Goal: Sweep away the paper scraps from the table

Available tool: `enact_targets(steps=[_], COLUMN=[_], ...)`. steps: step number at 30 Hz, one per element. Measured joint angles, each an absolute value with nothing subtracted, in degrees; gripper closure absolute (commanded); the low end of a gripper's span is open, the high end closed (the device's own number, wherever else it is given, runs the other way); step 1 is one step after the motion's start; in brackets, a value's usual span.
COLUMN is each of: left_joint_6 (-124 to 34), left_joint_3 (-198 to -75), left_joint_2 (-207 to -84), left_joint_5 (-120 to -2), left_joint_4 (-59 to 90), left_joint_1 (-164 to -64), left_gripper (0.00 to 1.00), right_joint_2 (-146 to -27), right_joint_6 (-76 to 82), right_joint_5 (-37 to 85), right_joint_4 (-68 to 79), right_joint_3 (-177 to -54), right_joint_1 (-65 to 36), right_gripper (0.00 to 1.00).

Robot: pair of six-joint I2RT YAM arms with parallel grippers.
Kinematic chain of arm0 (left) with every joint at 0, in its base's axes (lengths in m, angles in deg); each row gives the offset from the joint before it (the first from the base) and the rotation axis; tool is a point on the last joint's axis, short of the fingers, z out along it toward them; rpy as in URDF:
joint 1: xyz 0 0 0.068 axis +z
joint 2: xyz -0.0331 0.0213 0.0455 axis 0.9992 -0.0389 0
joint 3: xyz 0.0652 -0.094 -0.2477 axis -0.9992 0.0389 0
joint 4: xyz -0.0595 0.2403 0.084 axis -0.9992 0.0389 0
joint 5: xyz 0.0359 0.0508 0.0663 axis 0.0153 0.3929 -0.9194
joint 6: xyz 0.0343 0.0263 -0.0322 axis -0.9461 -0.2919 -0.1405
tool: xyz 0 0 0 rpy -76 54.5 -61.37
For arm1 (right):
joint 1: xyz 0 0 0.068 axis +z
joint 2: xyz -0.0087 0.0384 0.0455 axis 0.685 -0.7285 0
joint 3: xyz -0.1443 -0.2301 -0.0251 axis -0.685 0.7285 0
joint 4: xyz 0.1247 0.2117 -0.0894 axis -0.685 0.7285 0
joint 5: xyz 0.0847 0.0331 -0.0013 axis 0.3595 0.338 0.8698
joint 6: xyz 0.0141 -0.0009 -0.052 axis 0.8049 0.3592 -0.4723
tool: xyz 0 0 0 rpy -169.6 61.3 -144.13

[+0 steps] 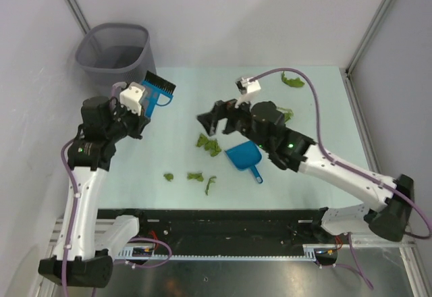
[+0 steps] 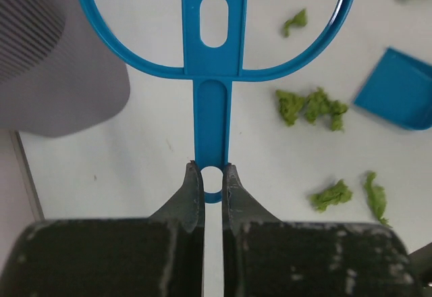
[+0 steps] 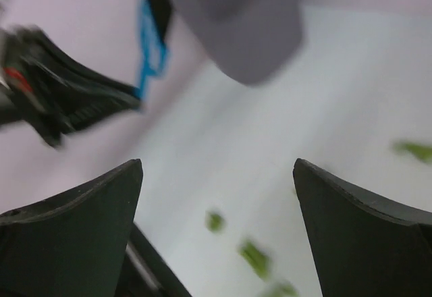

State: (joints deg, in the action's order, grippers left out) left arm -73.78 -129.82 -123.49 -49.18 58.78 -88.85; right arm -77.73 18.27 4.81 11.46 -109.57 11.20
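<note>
Green paper scraps lie on the pale table (image 1: 182, 128): a clump (image 1: 208, 144) mid-table, three bits (image 1: 195, 175) nearer the front, and two (image 1: 292, 79) at the back right. My left gripper (image 1: 138, 101) is shut on the handle of a blue brush (image 2: 212, 108), held up at the left with its black bristles (image 1: 160, 84) pointing away. My right gripper (image 1: 210, 120) hovers open and empty just behind the clump. In the left wrist view the left gripper (image 2: 212, 170) pinches the handle's end, with scraps (image 2: 310, 106) to the right. The blurred right wrist view shows the right gripper (image 3: 217, 169) wide open above scraps (image 3: 255, 256).
A blue dustpan (image 1: 244, 156) lies flat on the table beside the clump, under the right forearm, with nothing holding it. A grey wastebasket (image 1: 116, 54) stands on the table's back left corner. White walls close in the back and both sides.
</note>
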Motion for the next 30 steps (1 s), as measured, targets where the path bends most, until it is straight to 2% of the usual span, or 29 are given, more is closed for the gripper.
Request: enact_targets(steps=[3, 6, 9, 12, 13, 14, 15, 17, 18, 20, 21, 22, 23, 24, 25, 30], left_joint_6=[-72.2, -70.3, -68.8, -67.8, -67.6, -67.4, -67.4, -67.4, -67.4, -67.4, -67.4, -67.4, -67.6, -68.1, -68.8, -72.4], left_joint_3=[-131.2, -131.9, -132.3, -132.3, -132.3, -132.3, -132.3, -132.3, -132.3, -132.3, -132.3, -132.3, -132.3, -132.3, -132.3, -132.5], left_joint_2=[-120.6, -118.6, -118.0, -118.3, -118.5, -118.5, -118.6, -118.6, -118.5, -118.5, -118.5, -118.4, -118.3, -118.3, -118.3, -117.7], left_joint_5=[-48.4, -47.8, -47.3, -46.4, -46.3, -46.1, -46.1, -45.9, -45.9, -46.4, -46.8, -46.9, -46.9, -46.8, -46.3, -41.2], left_joint_4=[59.4, 60.4, 60.6, 61.0, 61.3, 61.4, 61.6, 61.6, 61.7, 61.6, 61.6, 61.6, 61.7, 61.8, 62.0, 65.6], left_joint_1=[-90.8, -91.4, -91.5, -91.9, -92.2, -92.3, -92.5, -92.7, -92.8, -92.7, -92.6, -92.5, -92.5, -92.5, -92.5, -92.9], left_gripper=[1.0, 1.0, 1.0, 1.0, 1.0, 1.0, 1.0, 1.0, 1.0, 1.0, 0.95, 0.78, 0.27, 0.07, 0.01, 0.0], right_joint_2=[-83.4, -90.4, -95.5, -99.1, -100.0, -100.8, -101.7, -103.3, -104.1, -105.8, -106.4, -106.8, -106.8, -106.8, -106.8, -106.1], right_joint_6=[21.6, 24.5, 26.5, 28.3, 28.9, 29.4, 29.7, 30.9, 31.4, 32.2, 32.2, 32.1, 32.0, 31.6, 30.9, 21.1], right_joint_5=[7.0, 7.3, 7.3, 7.3, 7.2, 7.2, 7.2, 7.1, 7.5, 8.5, 8.8, 9.3, 10.1, 11.1, 12.4, 26.9], right_joint_4=[-3.5, -12.3, -15.6, -16.9, -17.3, -17.7, -17.9, -18.0, -18.0, -17.2, -16.6, -16.1, -15.7, -15.4, -15.0, -1.3], right_joint_3=[-110.9, -112.9, -114.8, -117.7, -118.7, -119.8, -121.0, -123.5, -124.8, -127.6, -128.8, -129.5, -129.6, -129.6, -129.6, -130.6], right_joint_1=[13.7, 15.0, 15.6, 15.8, 15.8, 15.8, 15.8, 15.8, 15.8, 15.8, 15.7, 15.6, 15.3, 14.9, 14.5, 7.8], right_gripper=[0.0, 0.01, 0.09, 0.28, 0.5, 0.58, 0.72, 0.94, 1.0, 1.0, 1.0, 1.0, 1.0, 1.0, 1.0, 1.0])
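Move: Up to the left of the open right gripper, about 16 cm left, 5 cm forward and 3 cm higher, is the brush head. The left hand pinches its handle's end, with the head some 6 cm ahead, 3 cm right and 5 cm above; the right gripper is about 19 cm right, 1 cm forward and 2 cm up from the left. From the right hand, the dustpan lies level, 9 cm right and 33 cm below; the paired scraps are 6 cm forward, 3 cm left. Handing the brush across: the right arm sweeps left about 16 cm, rising and rolling some 25 degrees, and shuts its fingers on the brush's blue head. The left draws back and right, up at first, holding the handle end until it opens wide and lets go; the right then carries the brush back right and down, unrolling and turning counter-clockwise. ##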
